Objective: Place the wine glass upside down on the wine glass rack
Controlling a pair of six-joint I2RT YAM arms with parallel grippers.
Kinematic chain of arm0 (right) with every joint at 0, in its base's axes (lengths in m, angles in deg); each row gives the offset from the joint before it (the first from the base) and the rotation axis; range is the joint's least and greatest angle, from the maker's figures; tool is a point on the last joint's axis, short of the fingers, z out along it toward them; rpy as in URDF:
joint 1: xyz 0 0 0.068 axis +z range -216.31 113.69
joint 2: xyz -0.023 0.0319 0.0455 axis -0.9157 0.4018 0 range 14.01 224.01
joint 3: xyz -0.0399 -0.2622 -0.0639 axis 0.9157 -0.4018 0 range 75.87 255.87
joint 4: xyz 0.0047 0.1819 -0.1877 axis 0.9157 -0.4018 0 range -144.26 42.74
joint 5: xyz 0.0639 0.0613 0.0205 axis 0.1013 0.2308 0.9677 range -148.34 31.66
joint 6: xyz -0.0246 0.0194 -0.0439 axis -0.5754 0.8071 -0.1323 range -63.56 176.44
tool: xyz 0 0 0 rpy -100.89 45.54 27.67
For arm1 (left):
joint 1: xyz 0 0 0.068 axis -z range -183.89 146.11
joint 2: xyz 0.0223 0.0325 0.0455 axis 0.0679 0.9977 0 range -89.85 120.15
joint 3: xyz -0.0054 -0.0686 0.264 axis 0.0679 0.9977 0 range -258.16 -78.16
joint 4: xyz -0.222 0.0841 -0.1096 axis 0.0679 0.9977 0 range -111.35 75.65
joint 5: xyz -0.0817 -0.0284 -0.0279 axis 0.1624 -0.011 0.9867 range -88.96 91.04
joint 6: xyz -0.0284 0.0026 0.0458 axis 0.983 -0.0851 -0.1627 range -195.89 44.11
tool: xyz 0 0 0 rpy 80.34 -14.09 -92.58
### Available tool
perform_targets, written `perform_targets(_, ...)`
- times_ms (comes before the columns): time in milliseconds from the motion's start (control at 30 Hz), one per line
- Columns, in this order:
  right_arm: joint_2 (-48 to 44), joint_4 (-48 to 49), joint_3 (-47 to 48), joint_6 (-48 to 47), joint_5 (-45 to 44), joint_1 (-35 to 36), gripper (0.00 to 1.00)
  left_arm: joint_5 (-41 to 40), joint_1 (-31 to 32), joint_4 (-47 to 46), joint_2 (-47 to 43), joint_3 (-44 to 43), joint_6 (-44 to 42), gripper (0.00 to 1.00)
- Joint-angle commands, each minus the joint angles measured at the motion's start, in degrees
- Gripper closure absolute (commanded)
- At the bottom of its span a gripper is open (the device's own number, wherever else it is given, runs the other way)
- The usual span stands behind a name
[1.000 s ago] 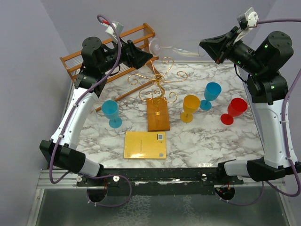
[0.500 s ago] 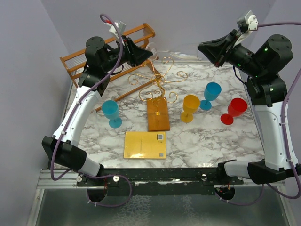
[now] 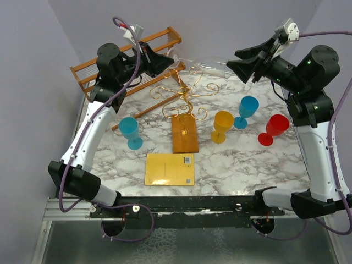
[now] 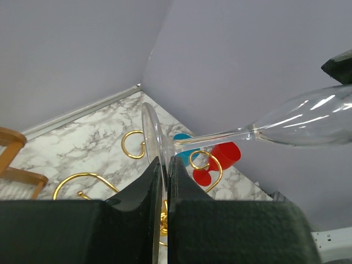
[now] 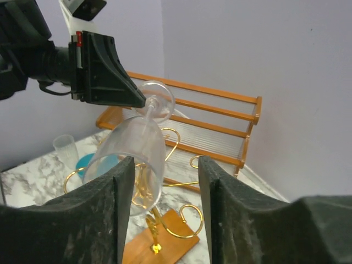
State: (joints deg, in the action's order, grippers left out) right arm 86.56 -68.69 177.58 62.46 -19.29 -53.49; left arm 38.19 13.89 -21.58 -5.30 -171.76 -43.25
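Observation:
The clear wine glass [image 3: 212,65] hangs on its side in the air above the gold wire wine glass rack [image 3: 184,93], which stands on a brown wooden base [image 3: 184,135]. My left gripper [image 3: 170,59] is shut on the edge of the glass's round foot [image 4: 153,132]; the stem [image 4: 220,137] runs off to the right. My right gripper [image 3: 235,65] is open at the bowl's rim. The bowl lies close to the left finger [image 5: 113,198], with a wide gap to the other.
A slatted wooden shelf [image 3: 93,69] stands at the back left. On the marble table are two blue cups [image 3: 131,132] [image 3: 247,110], a yellow cup [image 3: 223,125], a red cup [image 3: 273,129] and a flat yellow box [image 3: 169,169].
My left gripper has shut on the glass's foot. My right gripper has opened and let go of the bowl. The glass now hangs a little lower over the rack.

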Motion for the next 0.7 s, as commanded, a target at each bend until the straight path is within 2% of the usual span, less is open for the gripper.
perform_targets(0,-2.3,0.8,-0.1,-2.8,-1.5,0.2,0.44,-1.3,-3.3,-0.3,-4.3,0.0,-3.1,1.00)
perform_targets(133,-4.2,-1.3,-0.4,-6.4,-6.2,0.2,0.21,-3.1,-9.7,2.1,-7.2,0.1,-5.1,1.00)
perform_targets(200,-5.2,-2.2,-0.7,-8.2,-8.7,0.2,0.06,-6.1,-11.8,4.9,-8.7,-0.7,-8.9,1.00)
perform_targets(233,-5.6,-2.8,-1.0,-9.2,-10.1,0.2,0.03,-8.4,-12.2,7.1,-9.4,-1.6,-11.8,1.00)
perform_targets(400,-7.6,-5.1,-4.1,-16.3,-16.1,0.2,0.00,-23.9,-12.4,16.5,-13.2,-5.6,-30.3,1.00)
perform_targets(567,-10.4,-5.4,-10.9,-23.5,-18.4,0.2,0.00,-39.6,-12.4,19.9,-15.5,-7.5,-46.4,1.00)
perform_targets(667,-11.2,-5.4,-14.8,-25.7,-19.3,0.2,0.00,-45.8,-12.4,21.2,-15.6,-9.0,-54.5,1.00)
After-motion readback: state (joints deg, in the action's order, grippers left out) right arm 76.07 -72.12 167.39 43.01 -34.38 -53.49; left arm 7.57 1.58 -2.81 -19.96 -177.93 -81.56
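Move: The left hand holds the wine glass by its foot, bowl to the right. From it the wine glass rack's gold hub lies about 3 cm right, level ahead, some 20 cm below; the yellow goblet 17 cm right, 3 back; the left blue goblet 16 cm left, 5 back; the wooden shelf 13 cm left, 12 ahead. From the right hand, the glass's middle lies about 7 cm left and 1 ahead; the rack's hub 12 cm left, 6 ahead, 24 below. Still pinching the glass foot, left hand swings about 20 cm left, rising, turning counter-clockwise; right opens, shifting right. ##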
